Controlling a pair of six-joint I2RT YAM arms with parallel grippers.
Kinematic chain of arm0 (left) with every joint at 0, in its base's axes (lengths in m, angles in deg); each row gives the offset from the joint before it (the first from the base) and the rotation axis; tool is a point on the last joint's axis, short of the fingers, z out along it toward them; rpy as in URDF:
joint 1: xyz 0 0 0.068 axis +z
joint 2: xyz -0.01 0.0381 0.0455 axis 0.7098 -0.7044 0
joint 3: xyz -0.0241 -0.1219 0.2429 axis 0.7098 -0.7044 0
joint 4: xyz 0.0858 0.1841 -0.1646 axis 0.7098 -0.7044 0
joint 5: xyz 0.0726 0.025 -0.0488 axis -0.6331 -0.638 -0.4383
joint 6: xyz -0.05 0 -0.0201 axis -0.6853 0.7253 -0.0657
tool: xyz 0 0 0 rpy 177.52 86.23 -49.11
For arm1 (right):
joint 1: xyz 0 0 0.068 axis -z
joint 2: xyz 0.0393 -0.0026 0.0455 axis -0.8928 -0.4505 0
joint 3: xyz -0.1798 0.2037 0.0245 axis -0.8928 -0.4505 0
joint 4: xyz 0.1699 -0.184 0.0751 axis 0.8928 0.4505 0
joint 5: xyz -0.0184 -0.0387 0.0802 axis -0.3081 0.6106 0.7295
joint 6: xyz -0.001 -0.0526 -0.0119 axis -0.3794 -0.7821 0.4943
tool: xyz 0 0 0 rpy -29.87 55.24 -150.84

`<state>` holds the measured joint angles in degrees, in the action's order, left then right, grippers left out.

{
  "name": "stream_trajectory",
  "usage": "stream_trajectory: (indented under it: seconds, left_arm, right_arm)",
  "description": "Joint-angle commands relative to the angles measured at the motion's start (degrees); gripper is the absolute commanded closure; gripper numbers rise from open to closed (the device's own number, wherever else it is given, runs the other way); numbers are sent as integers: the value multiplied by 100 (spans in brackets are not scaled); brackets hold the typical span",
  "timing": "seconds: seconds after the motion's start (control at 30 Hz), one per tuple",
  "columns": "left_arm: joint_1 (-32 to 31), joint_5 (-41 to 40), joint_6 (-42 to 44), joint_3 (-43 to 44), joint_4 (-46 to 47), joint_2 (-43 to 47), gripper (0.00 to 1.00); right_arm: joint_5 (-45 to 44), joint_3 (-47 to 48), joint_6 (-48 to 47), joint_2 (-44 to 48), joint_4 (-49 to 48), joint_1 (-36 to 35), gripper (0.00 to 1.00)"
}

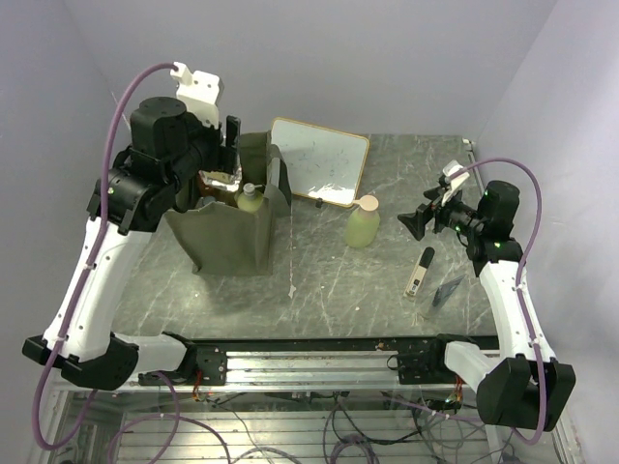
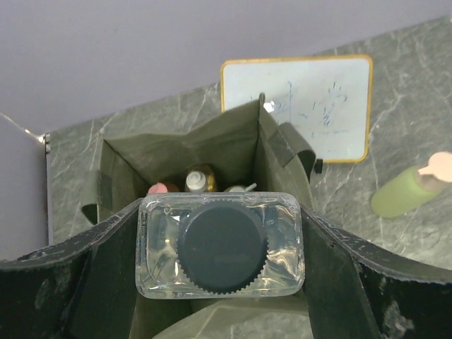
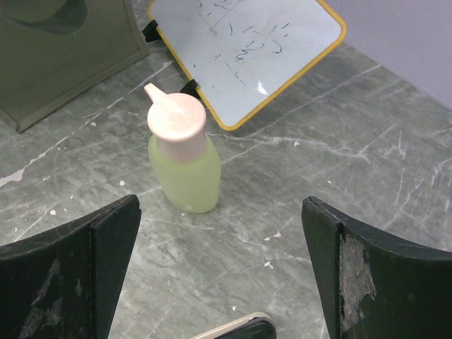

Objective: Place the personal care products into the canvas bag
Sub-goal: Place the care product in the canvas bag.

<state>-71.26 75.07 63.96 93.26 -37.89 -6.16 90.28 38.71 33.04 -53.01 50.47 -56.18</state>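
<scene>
Over the open mouth of the olive canvas bag (image 1: 227, 242) hangs a clear bottle with a black cap (image 2: 220, 244), and my left gripper (image 2: 220, 282) is shut on its sides. Inside the bag (image 2: 176, 152) I see a pink cap (image 2: 159, 188), a white pump on an amber bottle (image 2: 198, 180) and another white pump (image 2: 240, 188). A yellow-green pump bottle (image 1: 250, 198) shows at the bag's rim. A green bottle with a pink cap (image 3: 185, 166) stands upright on the table. My right gripper (image 3: 222, 275) is open a short way from it, with nothing between its fingers.
A wood-framed whiteboard (image 1: 319, 161) lies behind the green bottle (image 1: 363, 224), right of the bag. A black and cream marker (image 1: 420, 271) and a small dark flat object (image 1: 447, 290) lie near my right gripper (image 1: 418, 220). The walls stand close at the back and sides.
</scene>
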Motion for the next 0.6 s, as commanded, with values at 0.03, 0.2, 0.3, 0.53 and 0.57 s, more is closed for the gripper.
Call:
stream_trajectory:
  seconds: [0.03,0.2,0.3,0.53,0.57]
  left_arm:
    - [38,-334,89,-436,955,377,93]
    - [38,-494,-15,-1087,1066,532,93]
    - [53,-567,-174,-1502,1198,592,93]
    - [77,-630,-346,-1872,1465,340,93]
    - [81,-616,-397,-1922,1508,293,93]
  right_arm:
    - [14,177,-51,-27,-2,-81,3]
    - [-7,169,-6,-30,-15,-94,2]
    - [-23,171,-8,-37,-15,-96,2]
    - [-15,149,12,-39,-24,-91,1]
    - [-16,152,5,-32,-24,-90,1]
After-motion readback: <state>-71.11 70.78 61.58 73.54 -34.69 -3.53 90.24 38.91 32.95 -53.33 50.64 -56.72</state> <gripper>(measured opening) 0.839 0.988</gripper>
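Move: The left hand already holds the clear dark-capped bottle high over the open canvas bag, whose middle is about 7 cm ahead, 3 cm right and 32 cm below. The pump bottle inside the bag is roughly 6 cm ahead and 8 cm right; the whiteboard lies some 18 cm ahead and 23 cm right. From the idle right hand, the bag is about 45 cm left, 8 cm ahead and 12 cm below. The left hand lowers the clear bottle about 11 cm towards the open bag, tipping down some 10 degrees, grip kept. ##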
